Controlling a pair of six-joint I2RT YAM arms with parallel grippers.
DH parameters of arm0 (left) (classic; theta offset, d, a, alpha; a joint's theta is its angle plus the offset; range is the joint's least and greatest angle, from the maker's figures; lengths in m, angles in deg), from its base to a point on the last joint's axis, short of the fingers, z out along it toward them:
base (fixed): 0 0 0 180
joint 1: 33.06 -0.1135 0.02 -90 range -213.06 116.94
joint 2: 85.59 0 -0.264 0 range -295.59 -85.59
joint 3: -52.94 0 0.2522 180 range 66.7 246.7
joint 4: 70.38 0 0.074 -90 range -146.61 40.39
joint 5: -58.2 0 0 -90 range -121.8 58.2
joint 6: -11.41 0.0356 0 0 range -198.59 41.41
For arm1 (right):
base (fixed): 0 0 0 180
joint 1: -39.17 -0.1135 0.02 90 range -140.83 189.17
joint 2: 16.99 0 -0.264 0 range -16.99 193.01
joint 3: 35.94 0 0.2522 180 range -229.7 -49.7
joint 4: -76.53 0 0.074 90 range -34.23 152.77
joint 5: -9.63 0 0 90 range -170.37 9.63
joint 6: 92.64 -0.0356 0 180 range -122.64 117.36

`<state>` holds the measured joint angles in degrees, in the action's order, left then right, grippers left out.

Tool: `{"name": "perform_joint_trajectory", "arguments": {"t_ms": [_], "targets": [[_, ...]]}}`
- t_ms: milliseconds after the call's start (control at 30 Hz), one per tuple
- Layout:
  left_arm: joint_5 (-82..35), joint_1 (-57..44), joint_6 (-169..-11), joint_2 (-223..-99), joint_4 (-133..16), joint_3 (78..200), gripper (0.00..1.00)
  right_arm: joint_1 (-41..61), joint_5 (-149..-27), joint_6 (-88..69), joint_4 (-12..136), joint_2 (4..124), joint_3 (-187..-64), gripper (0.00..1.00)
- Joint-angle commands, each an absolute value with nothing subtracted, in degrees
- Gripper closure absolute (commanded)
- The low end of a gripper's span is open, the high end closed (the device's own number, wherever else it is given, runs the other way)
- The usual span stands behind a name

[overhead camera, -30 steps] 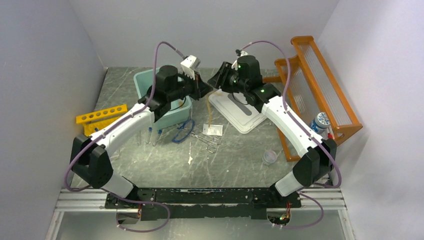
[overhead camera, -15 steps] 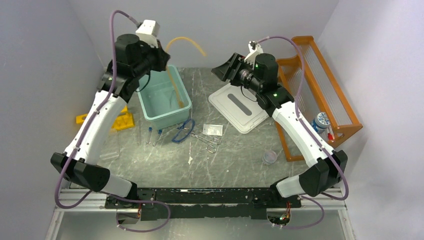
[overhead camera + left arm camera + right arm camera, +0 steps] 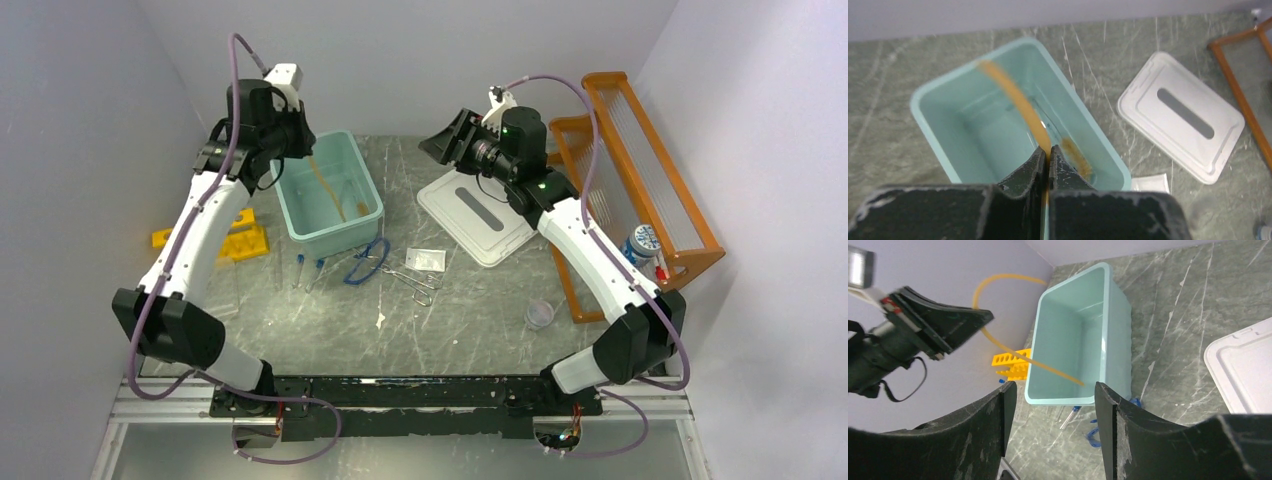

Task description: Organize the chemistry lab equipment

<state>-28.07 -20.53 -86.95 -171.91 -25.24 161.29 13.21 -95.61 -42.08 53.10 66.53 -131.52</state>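
Observation:
My left gripper (image 3: pixel 300 150) hangs over the back left of the teal bin (image 3: pixel 345 232), shut on the tan tubing (image 3: pixel 330 190). In the left wrist view the fingertips (image 3: pixel 1049 152) pinch the tubing (image 3: pixel 1018 100), which curves down into the bin (image 3: pixel 923 115). My right gripper (image 3: pixel 448 140) is raised above the white lid (image 3: pixel 475 215), open and empty. Its wrist view looks between its jaws (image 3: pixel 1055 390) at the bin (image 3: pixel 1034 355) and the tubing (image 3: pixel 1048 369). Blue tubing (image 3: pixel 368 262), forceps (image 3: pixel 420 282), test tubes (image 3: pixel 300 270) and a clear cup (image 3: pixel 540 314) lie on the table.
A yellow tube rack (image 3: pixel 245 240) sits left of the bin, partly behind my left arm. An orange wooden shelf (image 3: pixel 640 150) leans at the right wall, with a blue-capped bottle (image 3: pixel 640 243) beside it. A small white packet (image 3: pixel 425 260) lies near the forceps.
A second ago both grippers met over the middle. The right one opened and rose a little. The left swung the tan tubing left and has lowered it into the bin.

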Motion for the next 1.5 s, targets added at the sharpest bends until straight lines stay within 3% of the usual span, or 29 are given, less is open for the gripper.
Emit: {"name": "perform_joint_trajectory", "arguments": {"t_ms": [0,400,800,1400,1467], "targets": [[-21.46,-21.28,-88.40,-173.83,-25.53,157.47,0.95,13.27,-96.07,-42.28,53.81,67.86,-130.65,0.39],[-17.98,-21.37,-87.36,-179.89,-24.56,150.58,0.95,13.32,-95.45,-42.39,52.91,68.91,-130.11,0.40],[-30.46,-25.23,-90.31,-183.81,-26.73,145.62,0.95,13.32,-95.07,-42.27,52.74,68.88,-128.96,0.41],[-46.13,-25.41,-91.15,-191.56,-27.46,154.24,0.95,13.30,-94.80,-42.53,53.20,69.32,-127.68,0.41],[-44.53,-25.37,-91.77,-192.03,-28.26,154.68,0.90,13.29,-94.83,-42.62,53.38,69.44,-127.55,0.41]]}}
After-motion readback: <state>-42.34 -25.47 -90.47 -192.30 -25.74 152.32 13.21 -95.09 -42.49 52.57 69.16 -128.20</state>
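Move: The green bin that the left hand is carrying the amber tubing to has its middle about 8 cm ahead of that hand, straight in line with it and some 28 cm below. From the hand, the blue goggles lie roughly 9 cm back and 10 cm right, the blue-capped tubes 12 cm back and about 1 cm left, and the yellow rack 6 cm back and 23 cm left. From the right hand the bin is some 14 cm ahead and 22 cm left. Sinking over 20 cm towards the green bin, the left hand keeps the amber tubing pinched and tips its fingers down by about 30 degrees; in the second half it swings some 10 cm left towards the bin's left wall, easing slightly forward and turning counter-clockwise. The empty right hand settles about 5 cm straight down, fingers still open. ##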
